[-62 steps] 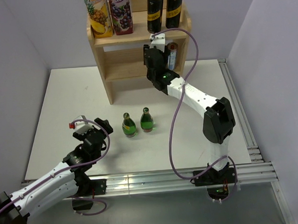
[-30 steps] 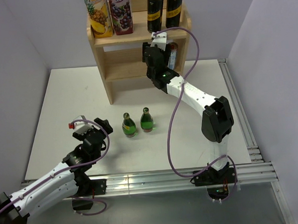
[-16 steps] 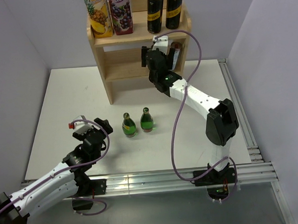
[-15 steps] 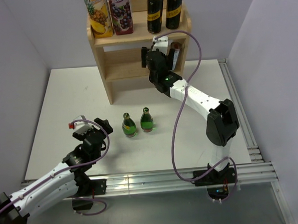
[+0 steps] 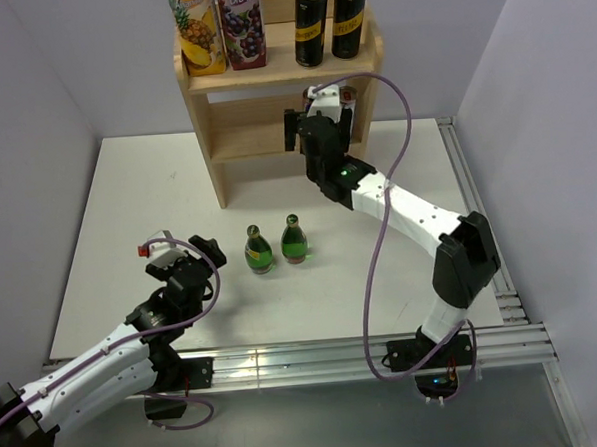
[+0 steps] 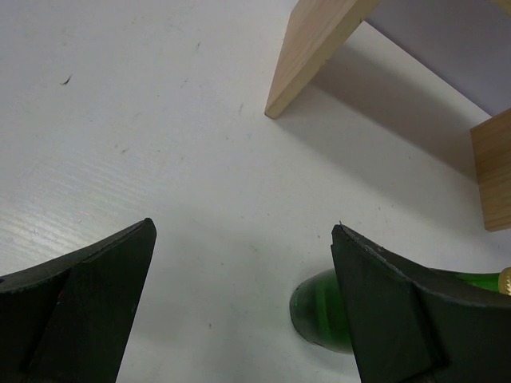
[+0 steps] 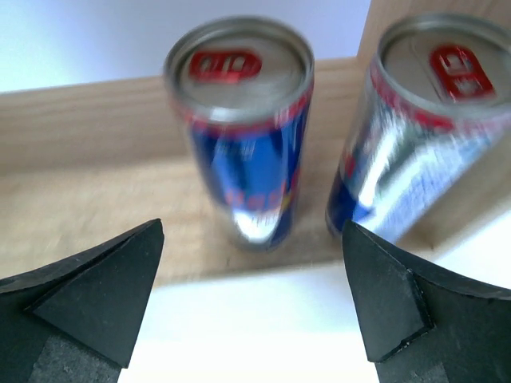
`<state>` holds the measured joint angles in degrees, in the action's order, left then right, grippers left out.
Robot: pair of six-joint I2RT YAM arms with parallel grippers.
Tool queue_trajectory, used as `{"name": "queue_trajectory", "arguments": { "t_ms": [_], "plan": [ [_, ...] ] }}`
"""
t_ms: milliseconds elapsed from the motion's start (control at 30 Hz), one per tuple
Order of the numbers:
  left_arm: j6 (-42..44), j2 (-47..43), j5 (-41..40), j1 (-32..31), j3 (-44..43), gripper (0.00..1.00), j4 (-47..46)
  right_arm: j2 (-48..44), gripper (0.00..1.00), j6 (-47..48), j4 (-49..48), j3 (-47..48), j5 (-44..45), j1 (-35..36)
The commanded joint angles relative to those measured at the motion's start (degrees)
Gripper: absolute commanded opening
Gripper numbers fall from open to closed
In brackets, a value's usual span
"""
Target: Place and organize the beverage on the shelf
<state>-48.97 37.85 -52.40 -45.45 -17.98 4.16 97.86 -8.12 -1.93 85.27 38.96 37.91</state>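
Note:
The wooden shelf (image 5: 216, 158) stands at the back of the table. In the right wrist view, two blue-and-silver cans stand upright on a shelf (image 7: 80, 191) tier: one (image 7: 243, 136) straight ahead, the other (image 7: 423, 120) to its right against the side panel. My right gripper (image 7: 252, 229) (image 5: 316, 125) is open just in front of them, touching neither. Two green bottles (image 5: 259, 251) (image 5: 294, 240) stand on the table. My left gripper (image 5: 192, 257) (image 6: 243, 228) is open and empty, with one green bottle (image 6: 319, 313) just beyond its right finger.
Two juice cartons (image 5: 196, 29) (image 5: 241, 24) and two black cans (image 5: 310, 23) (image 5: 349, 18) stand on the shelf's top tier. A metal rail (image 5: 479, 224) runs along the table's right side. The shelf's side panels (image 6: 311, 56) reach down to the table.
My right gripper opened, let go of the blue can on the shelf tier and drew back a little. The left arm and the bottles have not moved.

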Motion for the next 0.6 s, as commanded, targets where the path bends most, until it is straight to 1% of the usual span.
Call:
{"name": "queue_trajectory", "arguments": {
  "t_ms": [0, 100, 200, 267, 333, 400, 433, 500, 533, 567],
  "plan": [
    [-0.07, 0.21, -0.42, 0.19, -1.36, 0.99, -0.03, -7.32, 1.00, -0.93, -1.32, -2.74, 0.33, 2.60],
    [0.37, -1.19, 0.19, 0.19, -1.45, 0.99, 0.49, -12.86, 1.00, -2.24, -0.18, -6.25, 0.86, 4.71],
    [0.98, -3.56, 1.33, 0.10, -3.19, 0.99, 3.39, -19.36, 1.00, -3.83, 1.31, -10.99, 0.33, 6.64],
    [1.77, -4.44, 2.83, 0.19, -4.34, 0.99, 5.23, -24.09, 1.00, -5.05, 1.49, -14.60, 0.15, 7.70],
    [3.44, -4.54, 5.97, 0.19, -5.83, 0.99, 5.42, -27.27, 1.00, -6.11, 4.56, -18.19, 0.33, 9.11],
    [6.42, -4.18, 9.93, 0.01, -5.58, 0.98, 2.27, -31.76, 1.00, -7.78, 6.14, -22.49, 0.85, 10.60],
    [7.48, -3.84, 13.95, -0.07, -5.32, 0.98, 0.60, -34.82, 1.00, -9.18, 6.50, -24.17, 0.94, 11.21],
    [10.03, -2.96, 17.23, -0.86, -4.79, 0.98, -3.61, -37.82, 1.00, -10.68, 7.55, -28.91, 0.68, 12.27],
    [10.56, -1.73, 18.38, -1.21, -4.87, 0.98, -3.64, -39.05, 1.00, -11.38, 7.73, -30.50, 0.68, 12.45],
    [11.17, -1.11, 19.52, -2.26, -5.05, 0.98, -5.55, -41.33, 1.00, -12.44, 7.91, -31.91, 0.68, 12.54]
  ]
}}
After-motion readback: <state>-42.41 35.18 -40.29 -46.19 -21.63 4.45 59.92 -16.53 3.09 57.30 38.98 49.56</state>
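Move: The right hand, its fingers open, has the blue can about 6 cm straight ahead at its own height, with the silver can some 7 cm to the right of the blue one. Its next thing, the right bottle, stands roughly 15 cm back, 7 cm left and 21 cm below, the left bottle another 8 cm left and 2 cm nearer the base. From the left hand the left bottle lies about 14 cm right, 4 cm ahead and 5 cm lower; the right bottle is 22 cm right and 6 cm ahead. Already clear of the blue can and touching nothing, the right hand pulls quickly back from the shelf, about 17 cm, arching up some 5 cm before it starts to sink, and rolls its left side up while swinging slightly counter-clockwise. The left hand, after a pause, rises a little, then slides right towards the left bottle, turning about 15 degrees clockwise. Both stay open. ##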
